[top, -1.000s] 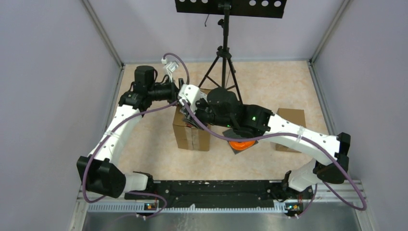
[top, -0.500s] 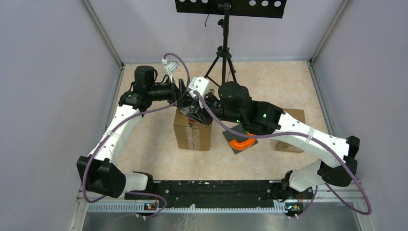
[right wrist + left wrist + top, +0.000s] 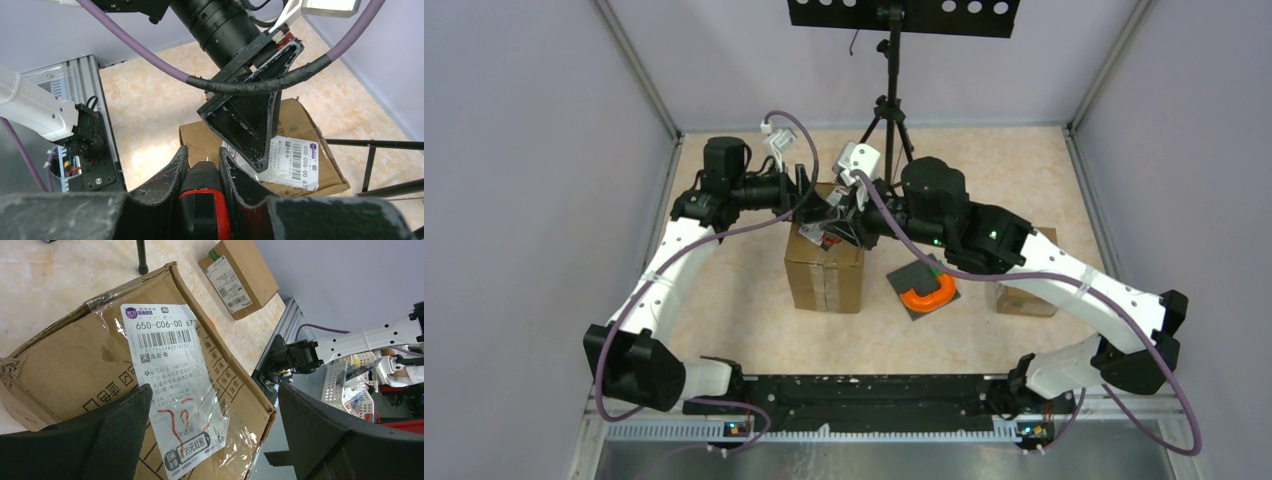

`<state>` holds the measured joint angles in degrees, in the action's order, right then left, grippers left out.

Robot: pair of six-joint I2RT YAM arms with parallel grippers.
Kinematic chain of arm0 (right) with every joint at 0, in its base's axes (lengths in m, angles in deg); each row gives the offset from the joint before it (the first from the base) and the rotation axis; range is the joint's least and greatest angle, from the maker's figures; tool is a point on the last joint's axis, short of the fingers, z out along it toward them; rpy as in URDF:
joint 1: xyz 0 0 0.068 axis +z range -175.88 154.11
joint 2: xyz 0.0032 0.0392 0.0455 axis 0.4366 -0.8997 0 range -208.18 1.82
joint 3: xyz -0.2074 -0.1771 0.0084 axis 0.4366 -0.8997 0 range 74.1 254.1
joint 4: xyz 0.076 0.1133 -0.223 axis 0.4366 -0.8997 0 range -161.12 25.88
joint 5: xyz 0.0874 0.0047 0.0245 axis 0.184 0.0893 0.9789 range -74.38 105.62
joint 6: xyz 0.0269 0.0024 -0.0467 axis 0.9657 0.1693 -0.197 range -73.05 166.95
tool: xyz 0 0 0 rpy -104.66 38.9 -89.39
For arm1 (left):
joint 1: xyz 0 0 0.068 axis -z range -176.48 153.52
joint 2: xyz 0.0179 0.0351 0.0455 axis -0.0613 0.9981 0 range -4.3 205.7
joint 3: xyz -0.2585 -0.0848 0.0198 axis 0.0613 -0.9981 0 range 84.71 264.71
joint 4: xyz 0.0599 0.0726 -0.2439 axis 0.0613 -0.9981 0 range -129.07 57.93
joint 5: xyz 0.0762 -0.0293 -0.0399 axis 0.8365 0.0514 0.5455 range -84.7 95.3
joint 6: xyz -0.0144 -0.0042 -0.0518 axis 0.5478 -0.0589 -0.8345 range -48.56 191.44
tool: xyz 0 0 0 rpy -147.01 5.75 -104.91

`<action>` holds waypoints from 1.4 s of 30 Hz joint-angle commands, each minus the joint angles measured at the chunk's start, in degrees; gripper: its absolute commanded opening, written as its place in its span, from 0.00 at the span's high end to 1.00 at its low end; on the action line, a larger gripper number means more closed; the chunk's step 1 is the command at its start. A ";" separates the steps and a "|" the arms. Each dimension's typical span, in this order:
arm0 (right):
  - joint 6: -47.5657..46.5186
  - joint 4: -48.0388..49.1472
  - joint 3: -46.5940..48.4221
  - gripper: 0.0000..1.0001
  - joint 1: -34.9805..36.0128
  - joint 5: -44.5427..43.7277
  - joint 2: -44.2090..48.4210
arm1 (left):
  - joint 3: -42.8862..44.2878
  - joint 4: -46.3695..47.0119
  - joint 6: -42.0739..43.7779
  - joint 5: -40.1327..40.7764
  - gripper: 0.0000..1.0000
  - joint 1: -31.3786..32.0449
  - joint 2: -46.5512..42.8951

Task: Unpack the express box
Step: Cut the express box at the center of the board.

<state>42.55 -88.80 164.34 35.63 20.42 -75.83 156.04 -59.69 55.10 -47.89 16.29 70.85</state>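
Note:
The express box (image 3: 824, 275) is a brown taped carton with a white shipping label (image 3: 160, 365) on top, standing at mid-floor. My left gripper (image 3: 812, 203) is open over the box's far top edge, and its fingers (image 3: 117, 432) straddle the labelled face (image 3: 75, 360). My right gripper (image 3: 834, 232) hovers just above the box top beside the left one. It is shut on a black and red cutter (image 3: 205, 200), whose small tip points at the box (image 3: 200, 136). The left finger (image 3: 250, 120) hangs right in front of it.
An orange U-shaped thing on a dark mat (image 3: 927, 290) lies right of the box. A second, smaller carton (image 3: 1024, 270) sits farther right, under my right arm. A black tripod (image 3: 887, 130) stands behind the box. Grey walls close in on both sides.
My right arm has risen a little and shifted slightly right, keeping the cutter above the box top next to the left gripper. The left arm has stayed still.

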 commanded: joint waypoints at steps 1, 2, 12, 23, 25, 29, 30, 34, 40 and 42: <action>1.69 2.39 -1.05 1.00 -0.59 2.98 1.76 | -0.54 -5.25 0.87 0.88 0.02 -0.38 1.15; 1.90 2.42 -1.41 1.00 -0.63 3.09 1.87 | -0.51 -5.30 0.87 0.90 0.02 -0.38 1.21; 3.05 2.72 -3.76 1.00 -0.86 3.99 2.75 | -0.39 -5.43 0.78 1.27 0.02 -0.38 1.47; 5.96 1.36 -5.18 1.00 -2.61 5.99 3.05 | -0.10 -5.29 0.56 2.66 0.02 -0.38 2.05; 7.80 0.97 -5.69 1.00 -4.09 8.42 2.90 | 0.07 -4.88 0.45 2.83 0.02 -0.38 2.32; 9.81 0.93 -7.60 1.00 -6.26 10.43 2.94 | 0.06 -3.87 -0.20 2.48 0.02 -0.39 3.02; 10.30 1.20 -8.24 1.00 -6.64 11.15 2.97 | -0.03 -3.50 -0.38 2.52 0.02 -0.38 3.14; 12.25 2.70 -10.30 1.00 -8.00 13.22 3.11 | -0.20 -2.70 -1.12 2.71 0.02 -0.38 3.50; 18.11 5.76 -13.40 1.00 -13.21 19.33 3.07 | -1.00 -1.41 -2.33 4.44 0.02 -0.30 3.49; 19.56 6.34 -14.43 1.00 -14.56 20.43 2.88 | -1.57 -0.77 -2.62 4.77 0.02 -0.29 3.40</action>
<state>57.74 -81.35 152.51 23.92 35.87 -73.16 156.56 -59.20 52.68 -47.69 16.29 72.12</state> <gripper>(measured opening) 0.205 0.982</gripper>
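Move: The right hand, holding the red knife, has the near end of the box's taped seam about 3 cm back, 3 cm to its left and some 12 cm below. The label on the box top lies about 6 cm ahead, 1 cm left and 12 cm down. The grey board with the orange piece is on the table, some 19 cm right, 3 cm ahead and 30 cm below. From the left hand the seam's near end is about 12 cm straight back and 5 cm below. Down about 3 cm towards the express box goes the right hand, still gripping the knife; it pauses, then eases about 3 cm forward and 2 cm right while sinking a little more. As it does so it rolls almost 20 degrees, its underside swinging back towards the robot, which brings the blade tip down to the near edge of the box top, at the taped seam. ##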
